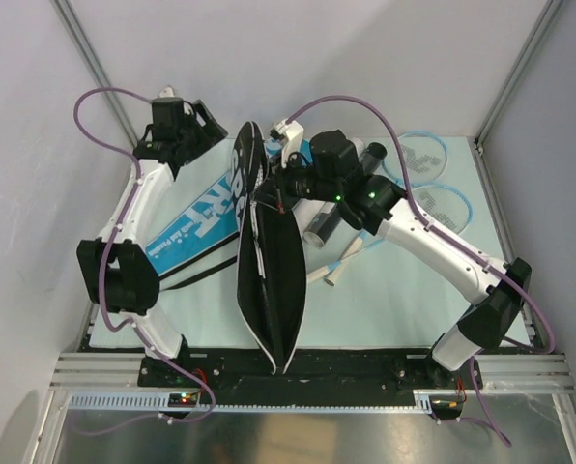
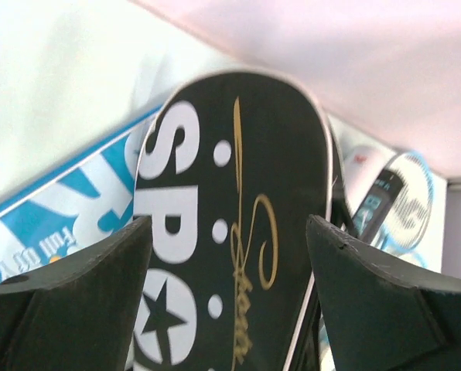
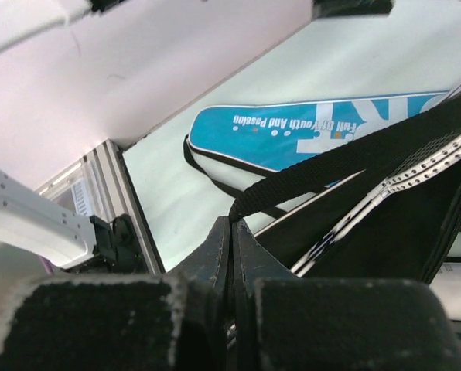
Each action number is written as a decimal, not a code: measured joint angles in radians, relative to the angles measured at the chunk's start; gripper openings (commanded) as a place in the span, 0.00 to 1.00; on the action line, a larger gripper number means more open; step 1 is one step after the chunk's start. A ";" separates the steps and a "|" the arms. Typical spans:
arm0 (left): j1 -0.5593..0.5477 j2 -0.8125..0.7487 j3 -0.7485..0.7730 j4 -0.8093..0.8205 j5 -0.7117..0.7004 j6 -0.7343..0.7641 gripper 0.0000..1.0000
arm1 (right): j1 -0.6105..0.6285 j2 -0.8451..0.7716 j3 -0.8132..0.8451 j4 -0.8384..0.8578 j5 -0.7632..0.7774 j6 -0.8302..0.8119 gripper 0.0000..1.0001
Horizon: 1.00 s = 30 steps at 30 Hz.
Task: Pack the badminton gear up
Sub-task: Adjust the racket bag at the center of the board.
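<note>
A black "SPORT" racket cover point(image 1: 269, 290) stands on edge across the middle of the mat, its head point(image 2: 238, 193) toward the back. My right gripper point(image 1: 269, 198) is shut on the cover's black webbing strap point(image 3: 331, 166), pinched at the fingertips point(image 3: 233, 222). My left gripper point(image 1: 216, 130) hangs open by the cover's head; in its wrist view the jaws point(image 2: 229, 224) stand wide apart with the cover's face beyond them. A blue cover point(image 1: 191, 224) lies flat at the left point(image 2: 60, 205) point(image 3: 315, 127). Two light-blue rackets point(image 1: 433, 179) lie at the back right.
A tube point(image 1: 322, 227) lies under the right arm, and a black tube point(image 1: 375, 155) is behind it. White racket handles point(image 1: 336, 273) point toward the mat's middle. Metal frame posts point(image 1: 95, 68) and walls close in the back, left and right.
</note>
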State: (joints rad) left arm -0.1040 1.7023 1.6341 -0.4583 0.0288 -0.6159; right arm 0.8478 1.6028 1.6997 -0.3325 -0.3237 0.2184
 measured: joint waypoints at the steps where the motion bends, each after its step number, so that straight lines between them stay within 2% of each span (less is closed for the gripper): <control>1: 0.005 0.015 0.027 0.002 -0.002 -0.015 0.85 | 0.006 0.000 0.000 -0.005 -0.001 -0.011 0.00; 11: 0.013 0.185 0.285 0.024 0.049 -0.055 0.83 | 0.107 0.015 0.032 -0.063 -0.003 -0.124 0.00; 19: 0.010 0.301 0.325 0.021 0.138 -0.016 0.79 | 0.140 0.101 0.165 -0.119 0.002 -0.174 0.00; 25: -0.004 0.355 0.325 0.013 0.190 0.050 0.65 | 0.152 0.153 0.218 -0.127 0.000 -0.180 0.00; 28: -0.008 0.359 0.325 0.012 0.193 0.068 0.50 | 0.158 0.165 0.220 -0.131 0.000 -0.182 0.00; 30: -0.010 0.359 0.325 0.015 0.192 0.077 0.35 | 0.159 0.167 0.220 -0.135 0.002 -0.182 0.02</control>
State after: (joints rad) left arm -0.1139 2.0613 1.9591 -0.4435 0.2211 -0.5388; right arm 1.0069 1.7695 1.9202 -0.4671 -0.3214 0.0364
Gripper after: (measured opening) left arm 0.530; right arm 0.010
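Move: The racket bag's far end stands up about 7 cm ahead of the left hand, 7 cm to its right and 6 cm lower. Under that hand, some 25 cm down and 3 cm back, is the middle of the blue bag; the white tube lies 28 cm right and 5 cm ahead, 24 cm down. From the right hand, already pinching the racket bag's strap, that far end is about 27 cm ahead, 5 cm left and 15 cm lower. The racket bag, still pinched by its strap in the shut right fingers, is drawn about 6 cm left and 4 cm back, with a slight counter-clockwise turn. Its far end is met by the open left hand, which reaches some 7 cm forward and 4 cm right, first rising, then sinking about 8 cm around that end, turning clockwise roughly 10 degrees and starting to close. ##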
